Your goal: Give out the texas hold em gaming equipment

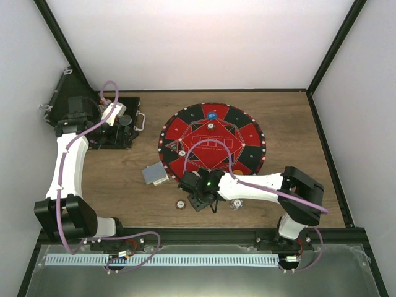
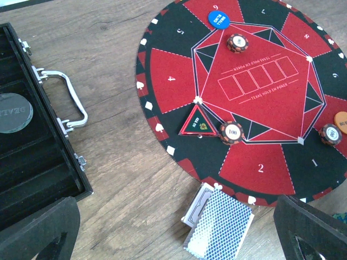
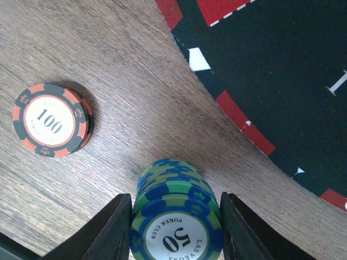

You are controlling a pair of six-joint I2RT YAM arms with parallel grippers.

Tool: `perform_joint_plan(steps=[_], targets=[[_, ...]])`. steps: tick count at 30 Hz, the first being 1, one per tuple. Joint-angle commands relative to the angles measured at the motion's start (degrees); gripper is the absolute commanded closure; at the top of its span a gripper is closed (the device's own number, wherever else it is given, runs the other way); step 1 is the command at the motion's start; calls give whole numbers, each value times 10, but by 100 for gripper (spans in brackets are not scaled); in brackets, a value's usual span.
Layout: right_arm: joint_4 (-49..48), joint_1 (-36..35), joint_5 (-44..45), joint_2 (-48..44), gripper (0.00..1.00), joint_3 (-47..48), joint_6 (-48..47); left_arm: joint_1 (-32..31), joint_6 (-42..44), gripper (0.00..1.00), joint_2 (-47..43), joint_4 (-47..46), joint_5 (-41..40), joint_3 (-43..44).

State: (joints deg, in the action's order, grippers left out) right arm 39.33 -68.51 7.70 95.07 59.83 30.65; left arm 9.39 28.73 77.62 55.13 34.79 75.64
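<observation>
A stack of green-and-blue 50 chips point(image 3: 176, 216) stands on the wood just off the round mat point(image 1: 213, 142). My right gripper point(image 3: 176, 233) is shut on this stack, one finger against each side. An orange-and-black 100 chip stack point(image 3: 51, 119) sits to its left, apart from it. The blue-backed card deck point(image 2: 219, 227) lies neatly stacked by the mat's near edge. On the mat are the blue button point(image 2: 218, 19), the orange button point(image 2: 341, 122) and three chip stacks point(image 2: 232, 132). My left gripper point(image 2: 173, 238) hangs open and empty above the table near the case.
The black hinged case point(image 2: 32, 157) lies open at the far left, its metal handle point(image 2: 68, 97) facing the mat. A red triangular marker point(image 2: 196, 122) sits on the mat. Another chip stack point(image 1: 236, 203) rests on the wood right of my right gripper.
</observation>
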Motion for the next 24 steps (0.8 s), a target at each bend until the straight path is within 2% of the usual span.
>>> perform_joint_plan(steps=[1, 11, 17, 24], targets=[[-1, -4, 11, -1, 62, 4, 1, 3, 2, 0, -11, -3, 4, 8], [10, 2, 6, -10, 78, 24, -4, 3, 3, 0, -13, -2, 1, 8], [13, 46, 3, -25, 87, 53, -30, 3, 3, 0, -15, 0, 2, 12], [8, 88, 6, 31, 88, 134, -85, 3, 4, 0, -16, 1, -5, 14]])
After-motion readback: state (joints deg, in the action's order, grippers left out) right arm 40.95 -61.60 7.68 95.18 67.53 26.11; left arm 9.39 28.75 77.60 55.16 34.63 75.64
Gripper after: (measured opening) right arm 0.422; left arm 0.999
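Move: Just above the table with a few green 50 chips pinched, the right hand is bound, it seems, for the spot beside the 100 chip near the mat's triangular dealer button, about 21 cm ahead, 7 cm left and 2 cm below. The orange-and-black chip stack is some 7 cm left and 1 cm back, the white chip stack 13 cm right and level, the card deck 17 cm left and 12 cm ahead. From the left hand, that 100 chip lies roughly 22 cm right, 2 cm ahead and 22 cm lower. Keeping its pinch on the green chips, the right hand first stays at the stack, then carries them forward about 5 cm and up some 4 cm, gathering speed. A slight leftward drift comes in at the end as it heads over the mat's near edge towards the dealer-side 100 chip, fingers still pointing nearly straight down. ##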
